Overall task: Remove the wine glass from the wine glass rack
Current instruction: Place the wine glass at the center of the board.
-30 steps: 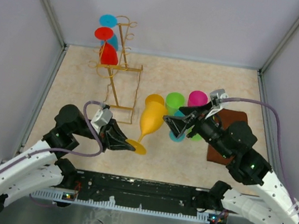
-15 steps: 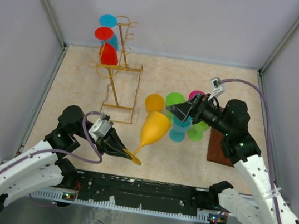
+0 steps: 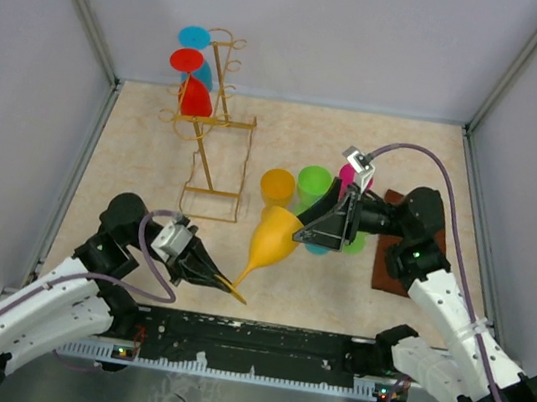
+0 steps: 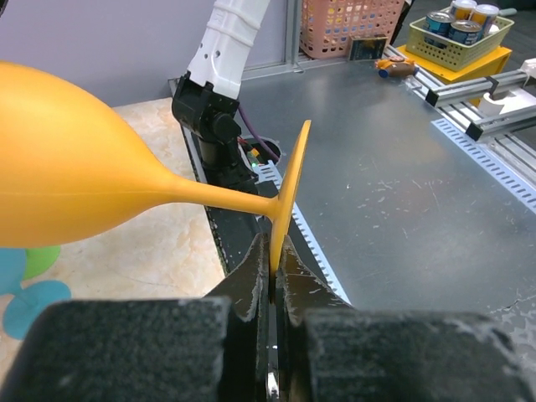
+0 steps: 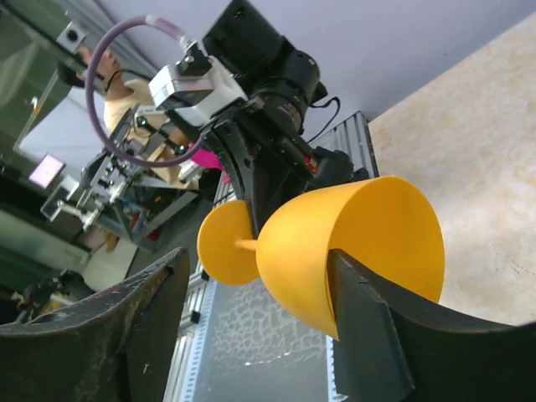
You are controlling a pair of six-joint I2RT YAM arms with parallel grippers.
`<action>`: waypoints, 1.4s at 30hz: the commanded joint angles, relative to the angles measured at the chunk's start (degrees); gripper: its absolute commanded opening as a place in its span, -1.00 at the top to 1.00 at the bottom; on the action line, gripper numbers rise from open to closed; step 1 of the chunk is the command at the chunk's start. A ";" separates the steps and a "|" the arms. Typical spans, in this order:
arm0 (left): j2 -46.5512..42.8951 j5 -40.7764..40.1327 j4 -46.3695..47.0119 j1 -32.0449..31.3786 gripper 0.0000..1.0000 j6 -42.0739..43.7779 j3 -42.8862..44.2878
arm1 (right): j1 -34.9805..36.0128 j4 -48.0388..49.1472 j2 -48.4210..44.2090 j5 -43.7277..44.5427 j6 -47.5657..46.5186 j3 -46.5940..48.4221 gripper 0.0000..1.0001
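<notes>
An orange wine glass [image 3: 272, 242] hangs tilted over the table, bowl towards the right arm. My left gripper [image 3: 226, 284] is shut on the thin edge of its foot [image 4: 289, 180], and the stem runs away and rightward to the bowl [image 4: 67, 193]. My right gripper [image 3: 310, 229] stands open at the bowl's rim [image 5: 352, 243]. One finger [image 5: 368, 335] touches the bowl at its mouth, the other finger [image 5: 134, 327] stands well apart from it. The golden wire wine glass rack [image 3: 214, 122] stands at the back left with a red glass [image 3: 195, 97] and a blue glass [image 3: 197, 39] hanging on it.
Several upright glasses stand mid-table behind the right gripper: orange [image 3: 277, 184], green [image 3: 314, 181], pink [image 3: 353, 173]. A brown mat [image 3: 395, 270] lies under the right arm. Grey walls close in the left, back and right sides.
My left gripper has drawn back towards the near edge, tilting the orange glass's bowl up to the right. The right gripper has turned and moved towards the near edge, to the bowl's rim.
</notes>
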 commanded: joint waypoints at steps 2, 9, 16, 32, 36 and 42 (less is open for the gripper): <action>-1.81 0.59 -2.54 -0.32 1.00 3.10 0.28 | -0.20 12.00 -0.44 -7.39 5.36 -0.26 -0.19; -2.49 -0.13 -3.69 -0.32 1.00 5.26 0.46 | 1.09 13.45 -0.13 -8.93 6.54 -0.44 0.08; -1.88 -0.88 -5.10 -0.32 1.00 6.27 0.86 | 5.51 9.09 -0.11 -9.03 1.62 1.17 0.31; -3.69 -6.02 -15.59 -0.32 0.50 12.33 1.56 | 5.55 -11.64 -0.75 -1.14 -11.31 6.51 1.00; -4.15 -8.88 -16.66 -0.32 -0.02 12.59 2.47 | 5.52 -15.27 -1.22 0.68 -13.63 7.62 1.00; -9.39 -14.79 -16.87 -0.32 -0.79 14.04 2.74 | 5.52 -29.50 -1.80 6.64 -23.37 12.70 1.00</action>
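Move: The yellow wine glass, held by its foot in the left hand, lies tilted in the air. Its middle is about 5 cm back, 6 cm left and 2 cm below the right hand, and some 7 cm ahead, 3 cm right and 4 cm above the left. From the right hand, about 25 cm lower, the standing yellow glass is 16 cm ahead and 5 cm left, the green 18 cm ahead and 2 cm right, and the blue 11 cm ahead and 5 cm right. The right hand draws back just under 4 cm with its open fingers either side of the wine glass's wall, turning some 10 degrees counter-clockwise, and closes fully to pinch the near side of the rim before easing about 2 cm forward again. Only once that pinch is shut does the left hand, until then still gripping the foot and drifting slightly back, spread its fingers wide and let go, moving about 3 cm forward and dipping a little around the freed foot. ##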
